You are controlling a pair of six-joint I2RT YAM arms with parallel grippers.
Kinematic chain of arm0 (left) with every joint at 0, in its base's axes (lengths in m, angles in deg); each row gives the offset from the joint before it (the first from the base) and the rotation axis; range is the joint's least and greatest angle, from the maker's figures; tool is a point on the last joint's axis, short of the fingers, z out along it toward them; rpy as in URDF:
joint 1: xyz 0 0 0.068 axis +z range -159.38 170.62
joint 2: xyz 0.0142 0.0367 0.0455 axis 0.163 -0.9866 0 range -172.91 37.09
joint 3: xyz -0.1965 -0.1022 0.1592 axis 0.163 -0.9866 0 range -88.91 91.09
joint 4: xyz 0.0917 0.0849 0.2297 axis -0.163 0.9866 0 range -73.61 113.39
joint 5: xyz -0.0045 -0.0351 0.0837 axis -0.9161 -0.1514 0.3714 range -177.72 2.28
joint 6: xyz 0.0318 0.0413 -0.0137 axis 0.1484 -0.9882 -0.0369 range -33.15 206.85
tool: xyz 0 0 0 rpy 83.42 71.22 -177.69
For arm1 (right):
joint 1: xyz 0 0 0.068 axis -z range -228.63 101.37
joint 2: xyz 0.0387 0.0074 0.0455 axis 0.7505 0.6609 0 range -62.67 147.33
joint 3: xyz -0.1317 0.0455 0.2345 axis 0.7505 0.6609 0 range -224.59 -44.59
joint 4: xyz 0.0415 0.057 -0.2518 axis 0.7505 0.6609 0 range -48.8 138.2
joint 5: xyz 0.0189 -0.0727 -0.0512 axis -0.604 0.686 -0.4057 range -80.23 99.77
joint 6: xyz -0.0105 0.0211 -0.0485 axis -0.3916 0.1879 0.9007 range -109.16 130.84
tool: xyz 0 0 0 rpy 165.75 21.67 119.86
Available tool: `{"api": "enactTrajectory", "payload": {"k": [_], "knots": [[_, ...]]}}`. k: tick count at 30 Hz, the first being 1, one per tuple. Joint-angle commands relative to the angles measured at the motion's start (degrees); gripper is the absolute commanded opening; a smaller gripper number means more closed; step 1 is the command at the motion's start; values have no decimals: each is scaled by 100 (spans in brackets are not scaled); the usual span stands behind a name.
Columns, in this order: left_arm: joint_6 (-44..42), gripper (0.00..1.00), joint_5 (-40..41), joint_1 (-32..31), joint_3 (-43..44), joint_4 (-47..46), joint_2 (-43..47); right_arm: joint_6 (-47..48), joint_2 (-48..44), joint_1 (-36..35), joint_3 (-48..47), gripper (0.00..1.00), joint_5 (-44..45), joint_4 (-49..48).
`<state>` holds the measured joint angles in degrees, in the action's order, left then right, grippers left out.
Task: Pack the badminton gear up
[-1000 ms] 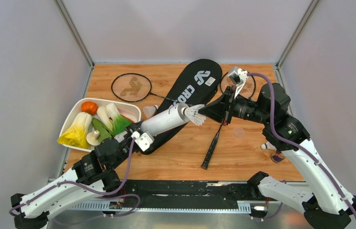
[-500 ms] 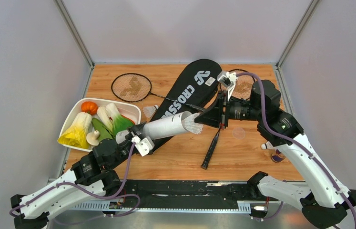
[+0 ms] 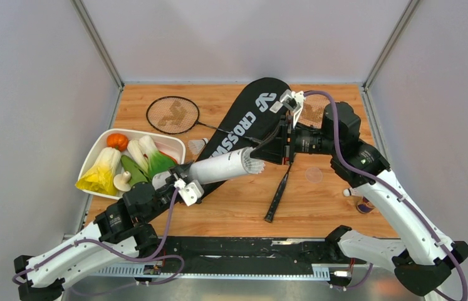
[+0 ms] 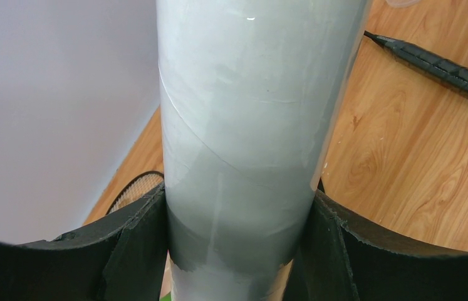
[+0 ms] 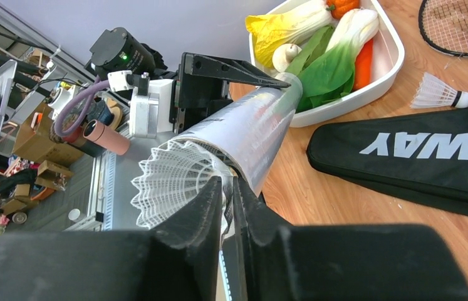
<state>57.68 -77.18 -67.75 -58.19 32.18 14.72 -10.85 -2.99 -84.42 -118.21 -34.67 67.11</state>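
Note:
My left gripper [image 3: 178,179] is shut on the lower end of the long white tube [image 3: 218,167], which slants up to the right; its fingers [image 4: 137,251] press both sides of the tube [image 4: 250,125]. A white shuttlecock [image 3: 255,166] sits nose-first in the tube's mouth, with only its skirt [image 5: 175,175] sticking out. My right gripper [image 5: 229,188] pinches the skirt's wall with its jaws nearly together. The black CROSSWAY bag [image 3: 250,122] lies behind. One racket [image 3: 172,115] lies at the back left. The other racket's handle [image 3: 279,191] lies under my right arm.
A white tray [image 3: 132,132] of toy vegetables stands at the left. A loose shuttlecock [image 3: 197,146] lies beside the bag, and another [image 3: 350,192] lies near my right arm. A clear round lid [image 3: 313,174] rests on the wood. Grey walls close in three sides.
My right gripper has moved left and pushed the shuttlecock deeper into the tube's mouth. The tube's open end has dropped slightly. My left grip has not changed.

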Motion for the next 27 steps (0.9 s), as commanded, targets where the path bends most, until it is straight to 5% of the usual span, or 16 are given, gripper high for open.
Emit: {"api": "enactTrajectory", "payload": {"k": [1, 5, 11, 21, 27], "knots": [[-59, 48, -109, 18, 246, -286, -67, -83, -51, -77, 97, 21, 350, -304], [-38, 48, -81, 18, 249, -293, -88, -31, -268, -77, 258, 43, 711, -297], [-4, 48, -53, 16, 255, -287, -62, 110, -599, -76, 377, 62, 1235, -196], [83, 49, -106, 18, 230, -334, 90, 210, -687, -77, 570, 66, 1559, -58], [129, 49, -143, 18, 224, -356, 115, -25, -449, -77, 824, 68, 983, -413]]}}
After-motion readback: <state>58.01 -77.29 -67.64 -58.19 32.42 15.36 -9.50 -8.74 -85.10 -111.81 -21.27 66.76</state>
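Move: The shuttlecock, skirt still sticking out of the tube mouth, is right at my right fingertips: its middle is about 3 cm back and 3 cm left, 1 cm lower. The black bag's middle lies about 40 cm ahead, 5 cm left, and the nearer racket's grip about 15 cm ahead, 10 cm right, both some 37 cm below. From my left hand, round the tube, the shuttlecock is roughly 16 cm right, 5 cm back and 13 cm up. My right fingers spread from nearly shut to about two-thirds open at the skirt's edge and come free of it. I dip that hand slightly, draw it about 2 cm right, away from the tube mouth, then ease it forward and down about 2 cm, swinging it some 10 degrees clockwise. My left hand keeps its grip on the tube and holds it nearly still. ##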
